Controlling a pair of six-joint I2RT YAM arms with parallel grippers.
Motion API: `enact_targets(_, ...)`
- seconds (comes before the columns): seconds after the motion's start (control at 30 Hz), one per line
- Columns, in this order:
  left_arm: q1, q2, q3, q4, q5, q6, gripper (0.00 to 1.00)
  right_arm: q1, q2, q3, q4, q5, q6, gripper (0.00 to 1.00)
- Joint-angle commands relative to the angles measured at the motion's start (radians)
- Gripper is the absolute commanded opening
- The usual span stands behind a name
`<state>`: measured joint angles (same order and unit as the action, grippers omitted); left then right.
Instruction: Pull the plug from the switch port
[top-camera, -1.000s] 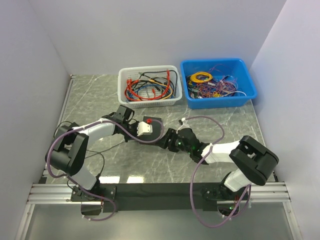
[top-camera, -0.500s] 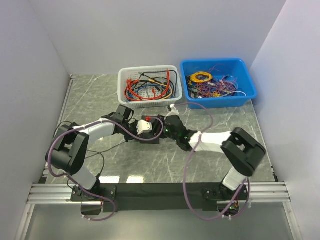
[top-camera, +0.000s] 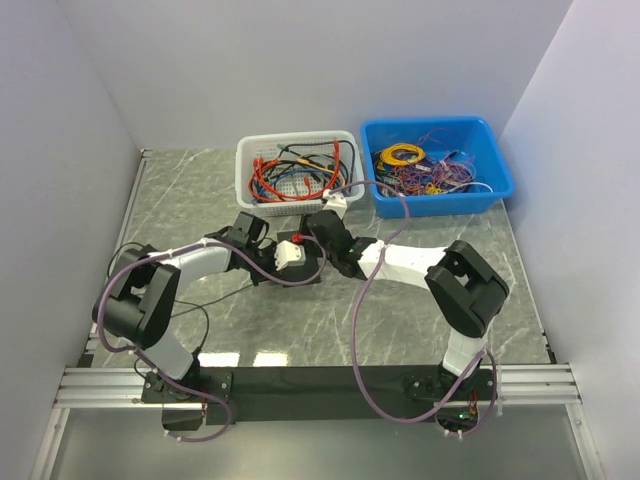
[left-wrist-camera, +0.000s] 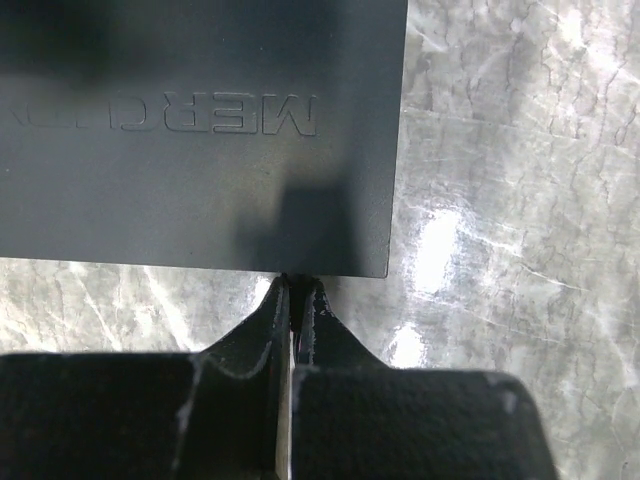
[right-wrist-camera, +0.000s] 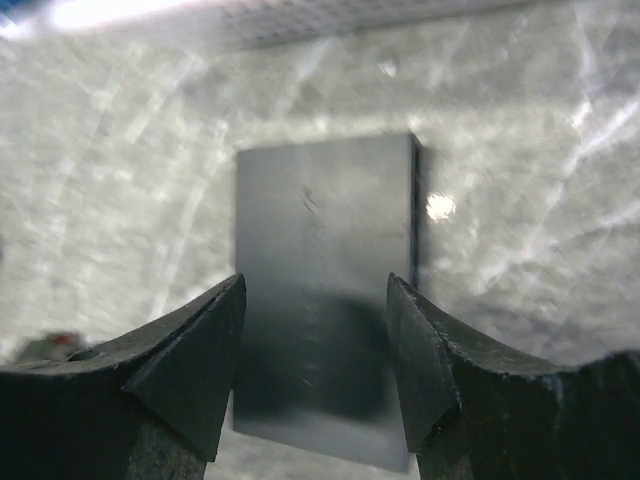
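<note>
The switch (right-wrist-camera: 325, 250) is a flat matte-black box lying on the marbled table; from above only a dark strip of the switch (top-camera: 308, 271) shows beneath both grippers. My left gripper (left-wrist-camera: 292, 285) is shut, its tips pressed against the switch's (left-wrist-camera: 200, 140) near edge close to a corner. My right gripper (right-wrist-camera: 315, 290) hangs open over the switch, one finger off each long side, touching nothing. From above, the right gripper (top-camera: 323, 233) sits just behind the left gripper (top-camera: 285, 258). The plug is not clearly visible; a small red piece (top-camera: 297, 240) shows by the left wrist.
A white mesh basket (top-camera: 345, 197) of cables stands right behind the switch. A blue bin (top-camera: 500, 185) of wires is to its right. Purple cables loop off both arms over the table. Grey walls enclose the left, back and right.
My right arm has swung left and back from beside the switch to over it. Its jaws have stayed part open. The left gripper has stayed shut at the switch's edge.
</note>
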<state>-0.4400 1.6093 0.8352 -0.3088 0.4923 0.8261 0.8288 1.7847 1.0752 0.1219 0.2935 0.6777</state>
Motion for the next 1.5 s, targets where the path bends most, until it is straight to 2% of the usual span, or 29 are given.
enact_targets(0.0, -0.009, 0.015, 0.018, 0.034, 0.04, -0.002, 0.01, 0.01, 0.008, -0.06, 0.016, -0.007, -0.03, 0.65)
enact_targets(0.17, -0.009, 0.04, 0.022, 0.025, 0.022, -0.004, 0.01, 0.01, 0.022, -0.153, 0.071, -0.094, -0.001, 0.64)
enact_targets(0.33, -0.009, 0.055, 0.033, 0.016, 0.017, -0.008, 0.0, 0.009, 0.097, -0.147, 0.071, -0.137, -0.007, 0.62)
enact_targets(0.4, -0.009, 0.057, 0.039, 0.011, 0.009, -0.013, 0.0, 0.009, 0.119, -0.141, 0.058, -0.142, 0.0, 0.56)
enact_targets(0.43, -0.009, 0.061, 0.039, 0.008, 0.005, -0.018, 0.0, 0.009, 0.131, -0.143, 0.03, -0.128, 0.008, 0.44)
enact_targets(0.47, -0.008, 0.06, 0.041, 0.007, -0.001, -0.021, 0.01, 0.007, 0.133, -0.158, 0.018, -0.105, 0.025, 0.39)
enact_targets(0.53, -0.005, 0.061, 0.035, 0.004, -0.024, -0.016, 0.0, 0.006, 0.131, -0.196, 0.002, -0.091, 0.034, 0.32)
enact_targets(0.67, 0.01, 0.077, 0.021, -0.013, -0.077, 0.01, 0.0, 0.001, 0.156, -0.215, -0.056, -0.08, 0.016, 0.25)
enact_targets(0.87, 0.053, 0.104, 0.044, -0.127, -0.118, 0.06, 0.0, 0.001, 0.182, -0.267, -0.045, -0.083, 0.031, 0.23)
enact_targets(1.07, 0.132, 0.095, 0.044, -0.151, -0.185, 0.116, 0.01, -0.005, 0.18, -0.305, -0.034, -0.076, 0.025, 0.23)
enact_targets(1.27, 0.168, 0.07, 0.015, -0.15, -0.19, 0.16, 0.04, -0.011, 0.177, -0.314, -0.024, -0.07, 0.023, 0.23)
enact_targets(1.47, 0.244, 0.115, 0.036, -0.15, -0.169, 0.18, 0.01, -0.026, 0.136, -0.362, 0.033, -0.103, 0.007, 0.24)
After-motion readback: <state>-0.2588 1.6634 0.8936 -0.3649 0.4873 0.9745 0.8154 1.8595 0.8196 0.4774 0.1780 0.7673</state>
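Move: The left gripper already pinches the black plug at the switch's left side, near its near corner; the switch's middle lies about 7 cm to this hand's right and 4 cm ahead, about level. From the right hand, the switch's middle is some 7 cm below, about 3 cm left and 2 cm back, with the plug roughly 10 cm left, 6 cm back and also 7 cm below. The white basket's middle stands about 20 cm ahead of the right hand and 2 cm to its left. Drop the right gripper about 6.5 cm and draw it back some 3 cm, down beside the switch's port-side edge, then hold it low there while its fingers narrow partway, the left finger coming against that edge. Keep the left gripper's pinch on the plug, ease slightly forward, then pull it left about 5.5 cm and forward about 4 cm, away from the right hand. ##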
